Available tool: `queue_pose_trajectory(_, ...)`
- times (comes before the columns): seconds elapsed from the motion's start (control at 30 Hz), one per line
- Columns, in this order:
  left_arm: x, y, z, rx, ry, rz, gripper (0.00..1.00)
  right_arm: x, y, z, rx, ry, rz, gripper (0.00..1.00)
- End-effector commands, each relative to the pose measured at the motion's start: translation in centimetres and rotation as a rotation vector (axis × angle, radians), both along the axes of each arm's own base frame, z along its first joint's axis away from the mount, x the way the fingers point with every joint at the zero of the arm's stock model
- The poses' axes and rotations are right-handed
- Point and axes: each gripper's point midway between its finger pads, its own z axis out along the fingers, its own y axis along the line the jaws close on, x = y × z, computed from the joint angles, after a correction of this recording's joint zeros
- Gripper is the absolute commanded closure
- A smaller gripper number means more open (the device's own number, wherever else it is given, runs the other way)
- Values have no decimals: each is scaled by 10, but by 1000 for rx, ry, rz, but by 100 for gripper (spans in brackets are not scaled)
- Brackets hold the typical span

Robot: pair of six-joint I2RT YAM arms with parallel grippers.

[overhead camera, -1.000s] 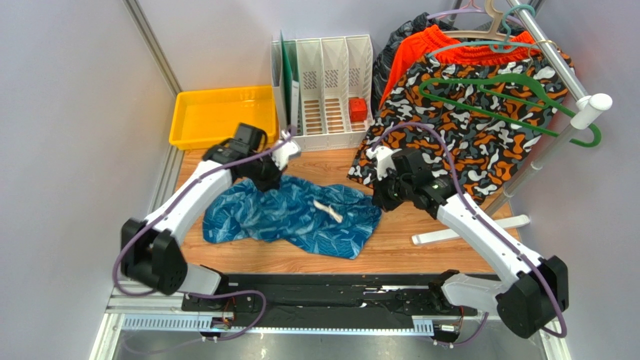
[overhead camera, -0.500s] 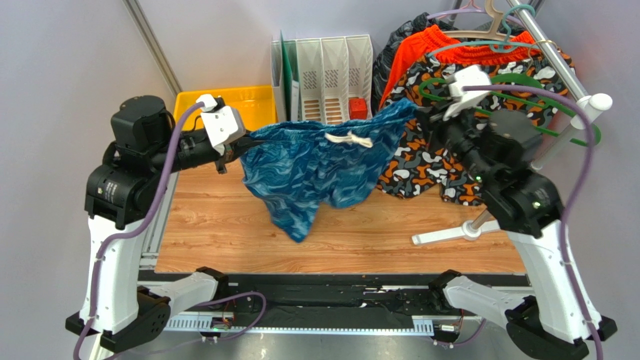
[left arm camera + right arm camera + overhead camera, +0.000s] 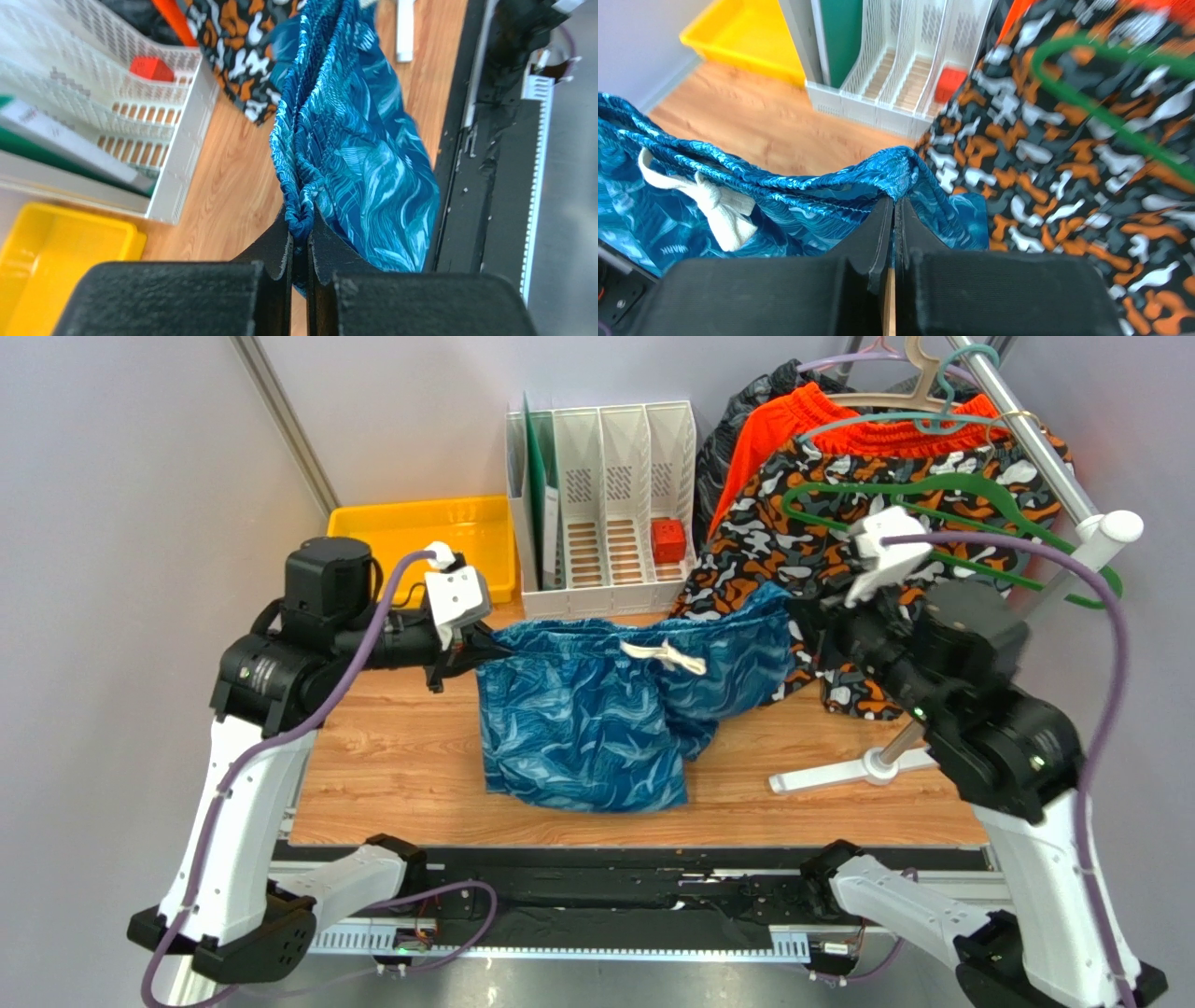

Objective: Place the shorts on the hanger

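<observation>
The blue leaf-print shorts (image 3: 603,714) hang stretched by the waistband between my two grippers above the table, the white drawstring (image 3: 664,655) at mid-waist, the legs drooping to the wood. My left gripper (image 3: 474,647) is shut on the left waist end (image 3: 300,222). My right gripper (image 3: 811,623) is shut on the right waist end (image 3: 898,175). The dark green hanger (image 3: 933,511) hangs on the rack rail at the right, over the camouflage shorts, just behind and right of my right gripper; it also shows in the right wrist view (image 3: 1102,105).
Orange-grey camouflage shorts (image 3: 870,602) and bright orange shorts (image 3: 828,420) hang on the metal rack (image 3: 1045,469) with pale teal and beige hangers. A white file organiser (image 3: 603,490) with a red block (image 3: 668,541) and a yellow bin (image 3: 414,546) stand at the back.
The shorts went from lying crumpled on the table to held up by both grippers. Since half a second ago both grippers have come lower and the legs now hang straighter.
</observation>
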Motion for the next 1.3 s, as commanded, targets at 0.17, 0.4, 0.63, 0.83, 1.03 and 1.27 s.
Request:
queue_pose_trajectory(0.17, 95, 32, -71, 136, 40, 130, 100, 83, 36, -97, -35, 196, -101, 100)
queue_pose_trajectory(0.4, 52, 21, -210, 228, 206, -50, 100, 54, 57, -220, -133, 429, 84, 100)
queue_pose_trajectory(0.63, 49, 26, -294, 375, 250, -51, 88, 31, 84, -307, -244, 532, 287, 100)
queue_pose_trajectory(0.83, 33, 35, -305, 453, 216, -144, 70, 14, 83, -307, -286, 574, 364, 50)
queue_pose_trajectory(1.03, 3, 37, -242, 388, 114, -157, 12, -6, 69, -238, -311, 502, 407, 27)
queue_pose_trajectory(1.27, 16, 29, -128, 190, 20, 75, 1, -15, 48, -120, -286, 211, 367, 18)
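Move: Both hands hold the shorts' waistband up by its ends. The left hand's end goes to the table about 31 cm below it, 3 cm ahead and 4 left; from that hand the yellow bin is roughly 26 ahead, 14 left, the white rack 30 ahead, 13 right. The right hand's spot is some 33 cm below, level fore-and-aft, 7 left; from that hand the camouflage shorts hang about 14 ahead, 5 right. Swing both grippers forward about 8 cm while starting to sink, then bring them down and back to lay the waistband on the table, some 30 cm lower in all, tipping the fingers downward and drifting the right hand left. Open both there to let go of the cloth, then lift clear, the left about 12 cm, the right about 16. ##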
